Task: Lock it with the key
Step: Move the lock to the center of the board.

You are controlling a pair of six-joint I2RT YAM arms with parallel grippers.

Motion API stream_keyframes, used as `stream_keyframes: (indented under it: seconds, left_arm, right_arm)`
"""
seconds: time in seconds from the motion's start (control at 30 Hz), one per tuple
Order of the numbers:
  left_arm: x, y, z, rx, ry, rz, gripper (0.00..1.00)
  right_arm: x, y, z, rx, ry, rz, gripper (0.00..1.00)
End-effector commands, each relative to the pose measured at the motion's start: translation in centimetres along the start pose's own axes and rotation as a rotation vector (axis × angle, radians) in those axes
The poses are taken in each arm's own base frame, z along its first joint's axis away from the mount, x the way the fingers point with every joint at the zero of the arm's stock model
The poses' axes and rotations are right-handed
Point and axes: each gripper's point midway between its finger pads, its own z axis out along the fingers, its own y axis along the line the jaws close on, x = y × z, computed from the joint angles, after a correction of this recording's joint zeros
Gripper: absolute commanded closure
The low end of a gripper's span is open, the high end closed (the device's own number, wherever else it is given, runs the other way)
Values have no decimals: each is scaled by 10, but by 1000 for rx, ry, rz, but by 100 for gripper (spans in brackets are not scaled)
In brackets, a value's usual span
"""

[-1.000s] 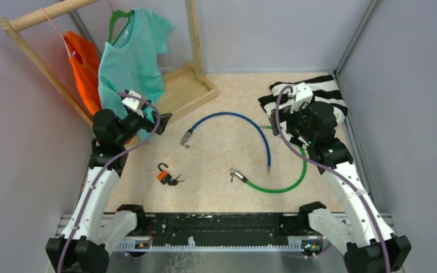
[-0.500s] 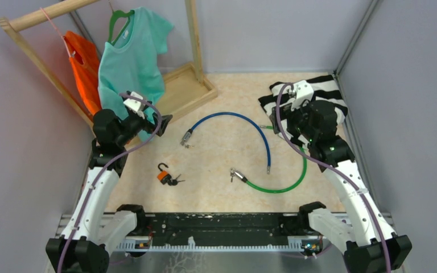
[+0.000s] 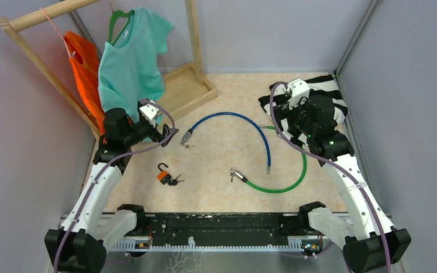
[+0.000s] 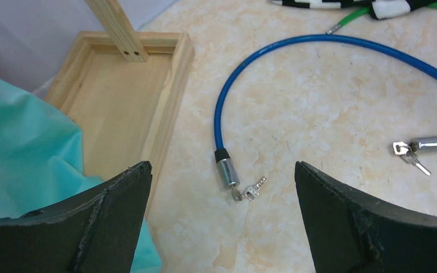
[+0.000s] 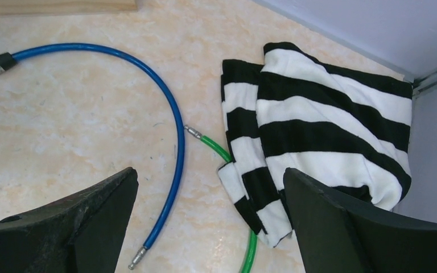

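A blue cable lock (image 3: 244, 116) curves across the table's middle. Its silver cylinder (image 4: 226, 172) has a small key (image 4: 253, 189) hanging from it, and its bare pin end (image 5: 137, 257) lies loose. A green cable lock (image 3: 284, 186) lies nearer, with its silver head and keys (image 4: 409, 154) at its left end. An orange padlock (image 3: 163, 175) with dark keys sits front left. My left gripper (image 4: 222, 165) hovers open above the blue cylinder. Open as well, my right gripper (image 5: 210, 170) hangs over the striped cloth.
A wooden clothes rack with its tray base (image 4: 119, 96) stands back left, carrying a teal shirt (image 3: 131, 57) and an orange garment (image 3: 82, 68). A folded black-and-white striped cloth (image 5: 330, 131) lies back right, over part of the green cable. Grey walls close in the sides.
My left arm has swung right and forward, bringing its gripper nearer the blue cable's cylinder. The right arm has barely moved. Both grippers stay open.
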Motion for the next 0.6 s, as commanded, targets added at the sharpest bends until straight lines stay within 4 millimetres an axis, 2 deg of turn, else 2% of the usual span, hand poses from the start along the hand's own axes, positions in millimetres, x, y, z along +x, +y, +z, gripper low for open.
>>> stream_keyframes:
  seconds: [0.0,0.2,0.3,0.47,0.57]
  left_arm:
    - [36,-13,10,60,137,51,1]
    - [66,-23,25,110,251,99,1]
    - [88,-33,23,165,345,130,1]
    - [138,-55,-5,321,544,249,1]
    - [158,-62,-26,394,630,314,1]
  right_arm:
    - [0,-5,1,7,-6,-81,1]
    - [33,18,14,-91,34,-94,1]
    - [45,30,17,-142,52,-74,1]
    - [64,39,22,-170,74,-56,1]
    - [76,42,24,-181,91,-56,1]
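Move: The orange-and-black padlock lies about 9 cm back and 4 cm left of the left hand, roughly 22 cm below. At table height as well, the blue cable's lock is some 10 cm ahead and 5 cm right of the left hand, and the green cable's lock about 25 cm right and 7 cm back. From the right hand, the padlock is about 43 cm left, 11 cm back and 25 cm below. Towards the padlock, still without touching anything, the left hand sinks about 13 cm, nearly straight down at first with a slight swing right, then also drawing back a few centimetres. Its wide-open fingers tip some 30 degrees more steeply down. The empty right hand comes down about 9 cm as well, easing slightly back, fingers open. ##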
